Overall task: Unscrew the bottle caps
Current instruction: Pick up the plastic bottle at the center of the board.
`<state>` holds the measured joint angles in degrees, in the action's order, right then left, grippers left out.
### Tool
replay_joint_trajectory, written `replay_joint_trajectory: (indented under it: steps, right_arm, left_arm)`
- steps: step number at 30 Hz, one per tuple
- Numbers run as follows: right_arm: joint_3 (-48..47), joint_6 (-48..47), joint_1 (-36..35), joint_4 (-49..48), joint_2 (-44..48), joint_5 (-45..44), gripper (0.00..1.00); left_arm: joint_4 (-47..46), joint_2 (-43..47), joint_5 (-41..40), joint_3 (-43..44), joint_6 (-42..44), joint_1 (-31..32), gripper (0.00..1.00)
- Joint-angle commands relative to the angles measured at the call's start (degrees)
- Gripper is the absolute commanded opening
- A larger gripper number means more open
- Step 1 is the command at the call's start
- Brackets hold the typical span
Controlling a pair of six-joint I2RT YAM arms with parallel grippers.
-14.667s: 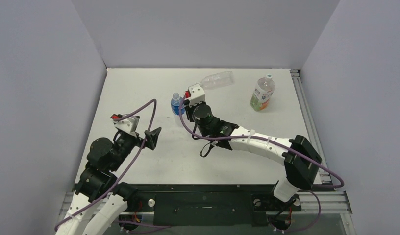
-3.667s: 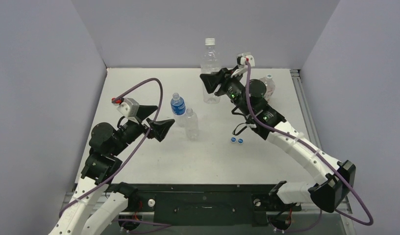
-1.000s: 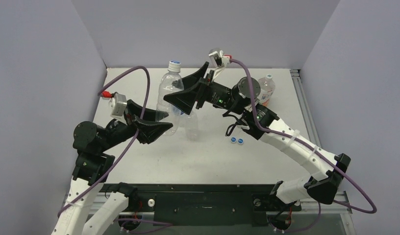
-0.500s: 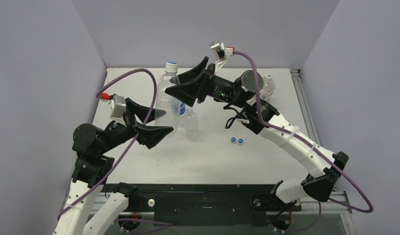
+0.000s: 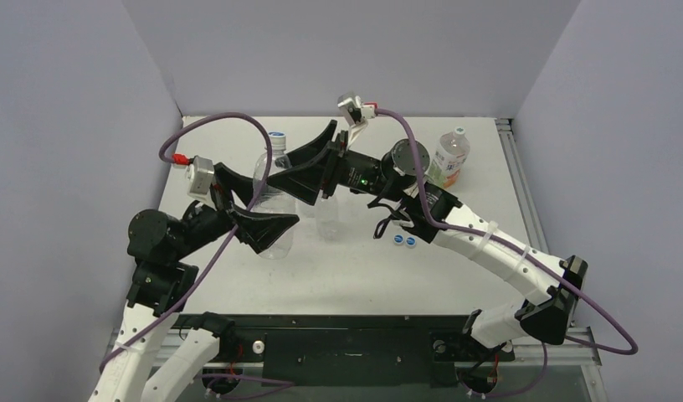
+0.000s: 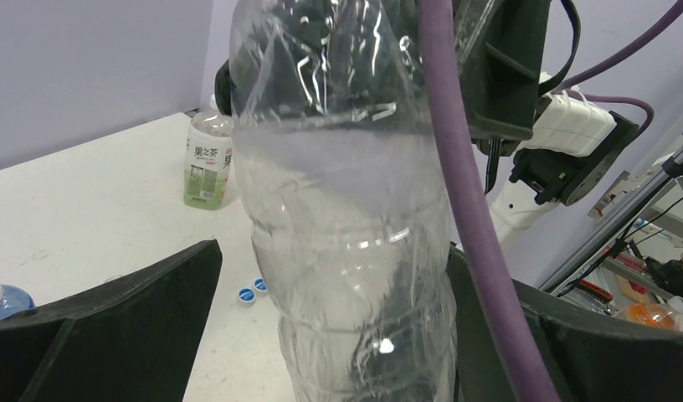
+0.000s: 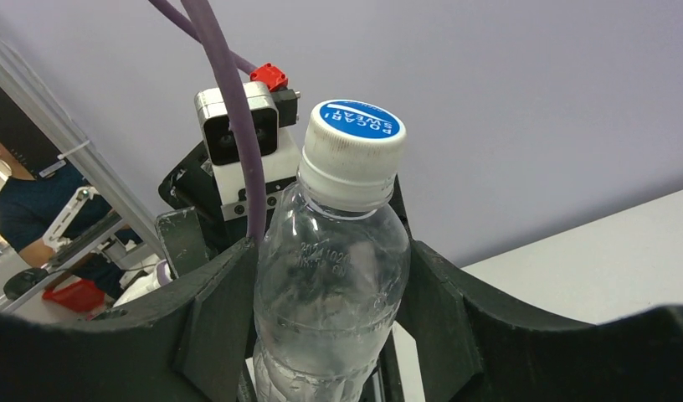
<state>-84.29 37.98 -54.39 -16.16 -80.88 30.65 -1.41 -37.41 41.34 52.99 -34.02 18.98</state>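
A large clear bottle (image 5: 274,226) stands tilted above the table's left half, its blue-topped white cap (image 5: 277,134) screwed on. My right gripper (image 5: 276,172) is shut on the bottle's shoulder just under the cap (image 7: 355,149), with both fingers pressed on the plastic (image 7: 330,276). My left gripper (image 5: 275,209) is open around the bottle's lower body (image 6: 346,251). Table shows between its left finger (image 6: 120,327) and the bottle. Two loose blue caps (image 5: 404,241) lie on the table.
A small plain bottle (image 5: 326,222) stands uncapped just right of the held bottle. An orange-and-green labelled bottle (image 5: 449,161) with a white cap stands at the back right. The enclosure walls rise at the left, back and right. Purple cables loop over both arms.
The right gripper has shut on the bottle's shoulder and the left gripper has opened off its body. The bottle has moved left and lower.
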Motion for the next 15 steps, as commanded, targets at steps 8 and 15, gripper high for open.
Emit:
replay_joint_trajectory:
  steps: [8,15]
  right_arm:
    - [2.9,-5.8,-4.2,-5.2,2.5,-6.7,0.08]
    - [9.8,-12.8,-8.4,-8.1,6.6,-17.1,0.11]
  left_arm:
    - [-4.4,2.7,2.3,0.2,1.8,0.1,0.76]
    - [-3.3,3.8,1.1,0.2,5.0,0.1,0.44]
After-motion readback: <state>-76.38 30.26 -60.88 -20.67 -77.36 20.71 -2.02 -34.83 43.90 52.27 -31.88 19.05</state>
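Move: The plastic bottle stands upright between the left gripper's wide-open fingers, its middle about 1 cm back of that hand and some 3 cm above it. The right gripper still holds the bottle by the shoulder, so the middle lies roughly 5 cm straight below the right hand. From the left hand, the clear bottle on the table is about 15 cm ahead and 8 cm right, and the blue bottle some 29 cm ahead and 2 cm right, both roughly 32 cm lower. Keep the right gripper's hold on the bottle's shoulder and carry the bottle back and down, about 2 cm each way. Bring the left gripper back about 2 cm with it, rising some 1 cm before sinking again, and close its fingers from wide open to about half, pinching the bottle's body below the right hand. ##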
